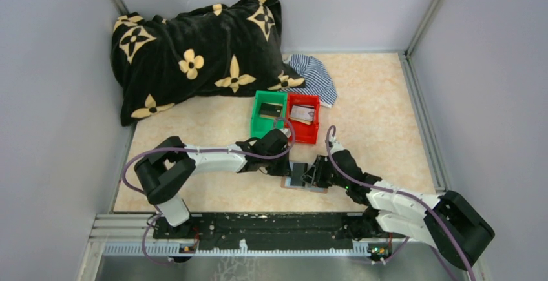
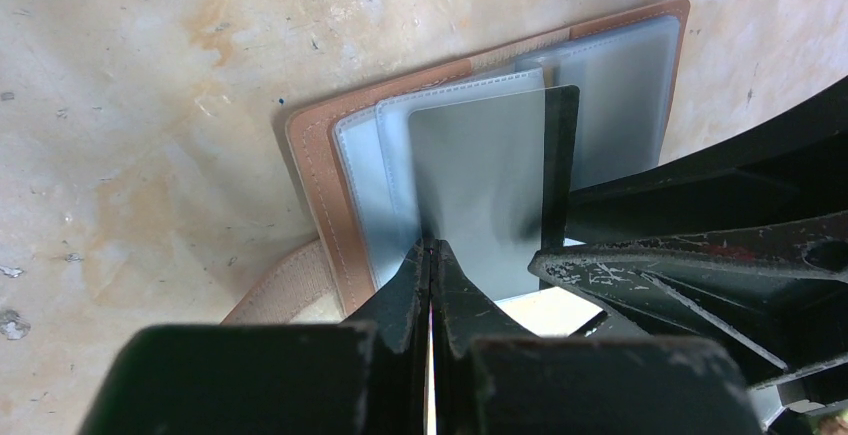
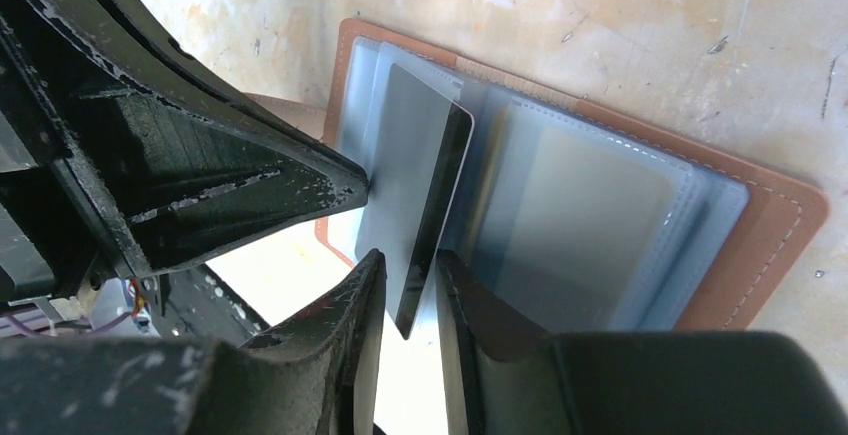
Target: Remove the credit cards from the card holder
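The brown card holder [image 1: 304, 184] lies open on the table between both arms; its leather rim [image 2: 315, 175] frames blue-grey sleeves [image 3: 600, 215]. One grey leaf [image 3: 415, 185] lies tilted over it, and I cannot tell whether it is a bare credit card or a sleeve with a card inside. My left gripper [image 2: 432, 247] is shut, its tips pinched on that leaf's near edge. My right gripper [image 3: 408, 260] straddles the leaf's lower corner, open, with a gap on each side. The other credit cards in the holder are hidden behind cloudy plastic.
A green bin [image 1: 268, 114] and a red bin [image 1: 304, 118] stand just beyond the holder; the red one holds flat cards. A black flowered blanket [image 1: 200, 48] and a striped cloth [image 1: 316, 77] lie at the back. Grey walls close in both sides.
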Robot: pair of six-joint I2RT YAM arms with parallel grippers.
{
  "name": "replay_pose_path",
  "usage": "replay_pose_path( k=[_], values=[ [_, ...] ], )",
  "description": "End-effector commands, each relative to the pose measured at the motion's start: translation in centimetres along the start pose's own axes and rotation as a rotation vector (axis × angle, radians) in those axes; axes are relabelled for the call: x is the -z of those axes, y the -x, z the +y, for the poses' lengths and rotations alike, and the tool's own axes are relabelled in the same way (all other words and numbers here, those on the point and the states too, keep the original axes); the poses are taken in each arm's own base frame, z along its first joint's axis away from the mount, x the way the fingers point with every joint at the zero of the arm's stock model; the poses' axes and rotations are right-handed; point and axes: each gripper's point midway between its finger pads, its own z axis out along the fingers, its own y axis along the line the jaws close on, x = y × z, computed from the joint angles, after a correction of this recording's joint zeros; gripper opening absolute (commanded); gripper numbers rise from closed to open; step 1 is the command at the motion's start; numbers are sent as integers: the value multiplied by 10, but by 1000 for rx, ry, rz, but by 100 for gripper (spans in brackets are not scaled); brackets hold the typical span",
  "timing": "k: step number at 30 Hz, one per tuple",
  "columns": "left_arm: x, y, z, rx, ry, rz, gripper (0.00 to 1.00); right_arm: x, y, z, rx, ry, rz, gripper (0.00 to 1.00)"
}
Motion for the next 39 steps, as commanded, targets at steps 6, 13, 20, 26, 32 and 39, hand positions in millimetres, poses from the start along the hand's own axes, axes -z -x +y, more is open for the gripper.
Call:
replay_pose_path(
  k=[6, 13, 20, 26, 32, 39],
  values=[
    [-8, -13, 22, -9, 71, 44, 0, 2, -1, -12, -2, -29, -7, 27],
    [-9, -14, 22, -9, 69, 48, 0, 5, 1, -15, -20, -33, -22, 24],
    [-9, -14, 22, -12, 68, 49, 0, 3, 0, -15, -24, -26, -14, 14],
    [-8, -13, 22, -12, 69, 46, 0, 1, -1, -15, -20, -22, -3, 0],
    [-10, -16, 23, -9, 71, 54, 0, 4, 0, -15, -11, -20, -10, 0],
    [-10, -15, 23, -10, 70, 53, 0, 13, 6, -17, -11, -33, -39, 0]
  ],
)
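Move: Ahead about 2 cm and some 3 cm to the left of the right hand is the middle of the dark card in its clear pocket, about 1 cm below; the half-open fingertips are at its exposed right edge. The card holder's middle is about 1 cm ahead and 1 cm left of that hand, the red box roughly 22 cm ahead and 2 cm left, the green box 23 cm ahead and 13 cm left. From the shut left hand the card's middle is about 2 cm ahead and 3 cm right, level with it. Easing to the right by about 1 cm in all, the right hand works the dark card's exposed edge with its fingers part open, dips about half a centimetre while shutting them to pinch that edge near its close end, then starts drawing right and slightly up. The left hand stays put, its shut fingertips still resting on the pocket by the card's left edge. ##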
